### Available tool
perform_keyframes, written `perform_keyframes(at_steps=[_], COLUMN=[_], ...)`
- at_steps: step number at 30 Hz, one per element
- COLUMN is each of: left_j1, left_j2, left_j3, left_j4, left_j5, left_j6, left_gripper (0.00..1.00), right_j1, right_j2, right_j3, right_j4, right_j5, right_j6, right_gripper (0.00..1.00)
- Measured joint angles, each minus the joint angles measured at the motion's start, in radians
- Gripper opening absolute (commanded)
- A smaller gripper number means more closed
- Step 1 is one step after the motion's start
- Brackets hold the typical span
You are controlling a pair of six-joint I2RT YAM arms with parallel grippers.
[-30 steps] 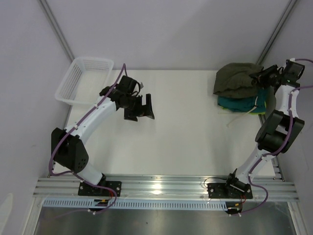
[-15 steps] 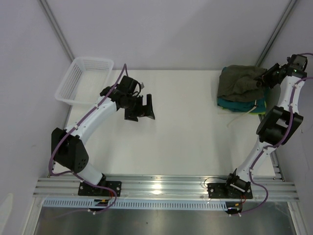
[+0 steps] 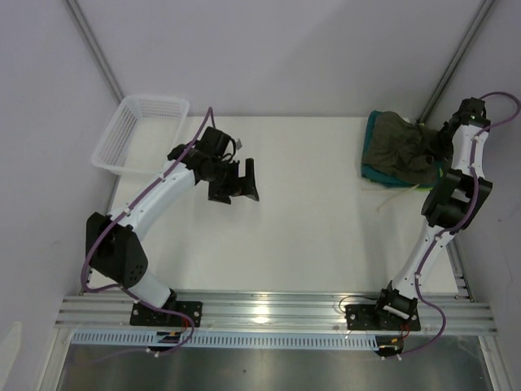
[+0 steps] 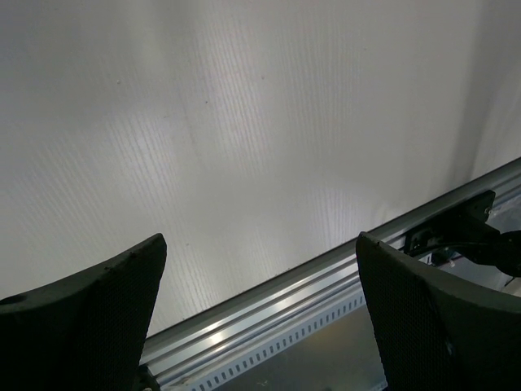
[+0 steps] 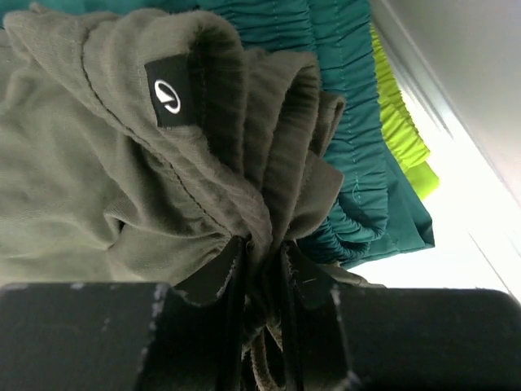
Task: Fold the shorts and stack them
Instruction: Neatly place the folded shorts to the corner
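The olive-green shorts (image 3: 397, 147) lie folded on top of a teal pair (image 3: 376, 170) at the table's far right. My right gripper (image 3: 440, 140) is at their right edge, shut on the gathered olive waistband. In the right wrist view the olive shorts (image 5: 122, 163) bunch between my right gripper's (image 5: 264, 261) jaws, with the teal shorts (image 5: 350, 98) beneath. A black label (image 5: 168, 97) shows on the waistband. My left gripper (image 3: 237, 180) hovers open over the bare table left of centre, and in its own view my left gripper (image 4: 260, 269) holds nothing.
A white plastic basket (image 3: 140, 133) stands at the far left corner. A bright yellow-green cloth (image 5: 399, 122) peeks out under the teal pair. White drawstrings (image 3: 403, 186) trail from the stack. The aluminium rail (image 3: 269, 311) runs along the near edge.
My right gripper has pulled the olive shorts down and slightly toward the near edge, over the teal pair. The left arm has stayed still.
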Motion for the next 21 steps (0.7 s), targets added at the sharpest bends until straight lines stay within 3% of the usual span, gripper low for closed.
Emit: perform_keyframes(at_steps=[6,11,14,18,19,21], left_j1=[-0.002,-0.002,-0.002,-0.003,-0.003,-0.003], left_j2=[0.029,0.063,0.081,0.089,0.089,0.09], left_j3=[0.027,0.056,0.073,0.075,0.075,0.075], left_j4=[-0.027,-0.041,-0.044,-0.044,-0.044,-0.044], left_j5=[0.001,0.005,0.009,0.018,0.02,0.026], left_j6=[0.023,0.038,0.039,0.044,0.045,0.045], left_gripper=[0.99,0.99,0.99,0.99,1.0,0.99], right_j1=[0.033,0.037,0.04,0.042,0.042,0.042], right_j2=[0.003,0.042,0.077,0.09,0.09,0.09], right_j3=[-0.002,0.054,0.119,0.152,0.154,0.157], right_j4=[0.036,0.038,0.038,0.052,0.055,0.063], right_j5=[0.112,0.156,0.181,0.203,0.206,0.212], right_j6=[-0.002,-0.012,-0.024,-0.037,-0.038,-0.037], right_gripper=[0.0,0.07,0.28,0.38,0.49,0.61])
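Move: The right fingers already pinch the shorts' right edge; the shorts' middle lies about 10 cm to the left, 1 cm ahead and 2 cm below. The teal stack under them has its middle some 12 cm left, level and 5 cm lower, with its pale cord about 15 cm back and 12 cm left. From the left hand, the shorts are roughly 22 cm ahead and 49 cm right, about 10 cm lower. The right hand drags the shorts' pinched edge about 5 cm forward and right towards the corner, then opens. ##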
